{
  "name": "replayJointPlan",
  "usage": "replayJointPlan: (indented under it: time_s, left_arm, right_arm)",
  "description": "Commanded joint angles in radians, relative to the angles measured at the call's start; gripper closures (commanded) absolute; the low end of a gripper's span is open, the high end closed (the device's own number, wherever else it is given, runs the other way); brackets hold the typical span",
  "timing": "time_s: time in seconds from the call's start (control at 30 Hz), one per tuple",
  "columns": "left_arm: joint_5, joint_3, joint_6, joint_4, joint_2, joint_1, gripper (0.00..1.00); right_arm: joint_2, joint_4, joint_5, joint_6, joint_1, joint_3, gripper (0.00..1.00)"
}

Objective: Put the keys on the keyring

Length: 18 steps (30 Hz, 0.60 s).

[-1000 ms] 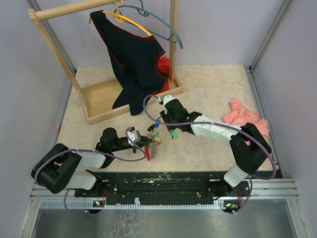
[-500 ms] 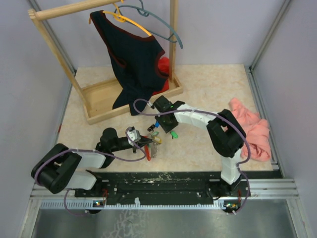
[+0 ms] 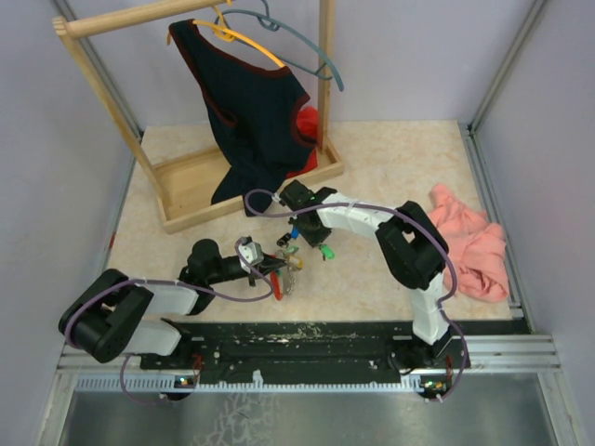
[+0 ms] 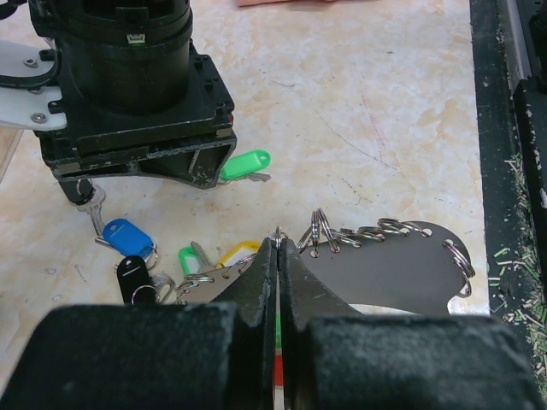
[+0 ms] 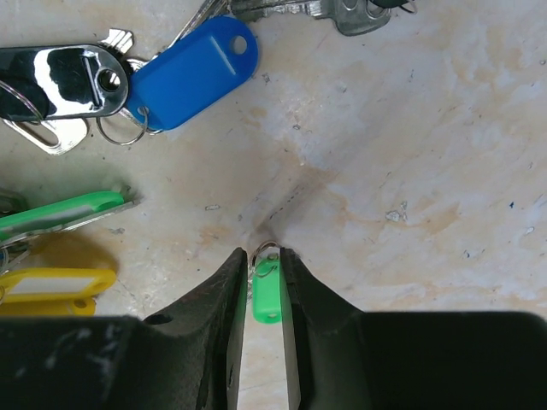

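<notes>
My left gripper (image 4: 278, 246) is shut on the keyring (image 4: 402, 265), a flat grey metal piece with small split rings along its edge; red and green show between the jaws. Several keys lie just beyond it: blue (image 4: 128, 237), black (image 4: 132, 275), green (image 4: 190, 259) and yellow (image 4: 238, 250). My right gripper (image 5: 265, 256) points down at the table, its fingers closed narrowly on either side of a small green key (image 5: 267, 292). That same green key (image 4: 245, 163) sticks out beside the right gripper in the left wrist view. From above, the right gripper (image 3: 314, 240) stands just behind the left gripper (image 3: 279, 268).
A wooden clothes rack (image 3: 200, 190) with a dark garment (image 3: 251, 111) and hangers stands at the back left, close behind the right wrist. A pink cloth (image 3: 469, 237) lies at the right. More key tags, blue (image 5: 192, 73), green (image 5: 60, 213) and yellow (image 5: 55, 282), lie left of the right fingers.
The right arm's elbow has swung in to the left and its wrist moved slightly back-left. Its jaws have narrowed around the green key. The left arm has not moved.
</notes>
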Motion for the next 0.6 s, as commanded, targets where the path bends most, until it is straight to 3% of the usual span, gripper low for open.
replayJointPlan:
  time_s: [0.0,0.27,0.57]
  left_arm:
    - [0.01,-0.001,-0.01,0.047,-0.003,0.006,0.99]
    - [0.013,0.0,-0.012,0.046,0.0,0.007,0.99]
    - [0.012,0.0,-0.014,0.046,0.0,0.007,0.99]
  right_arm:
    - [0.024,-0.001,0.029,-0.01,0.013,0.051,0.79]
    - [0.044,-0.001,0.031,-0.013,0.013,0.051,0.84]
    - [-0.046,0.072,0.046,-0.008,0.015,-0.026,1.0]
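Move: The green-tagged key I'm after lies almost under my open right fingers: its tag is about 2 cm back, 1 cm right and 1 cm below, with its small ring right at the tips. The blue tag is about 7 cm left and 4 cm ahead, the black tag about 10 cm left and 1 cm ahead, the yellow tag some 7 cm left and 5 cm back. From my left hand, still gripping the keyring, the green-tagged key is roughly 11 cm right, 3 cm ahead and 7 cm below. I close my right fingers almost fully from about a quarter open, right at the ring end of the green-tagged key, first sinking about 1 cm towards the table and then staying low with the fingers still pointing down. They nudge the key's tag around as they shut. ##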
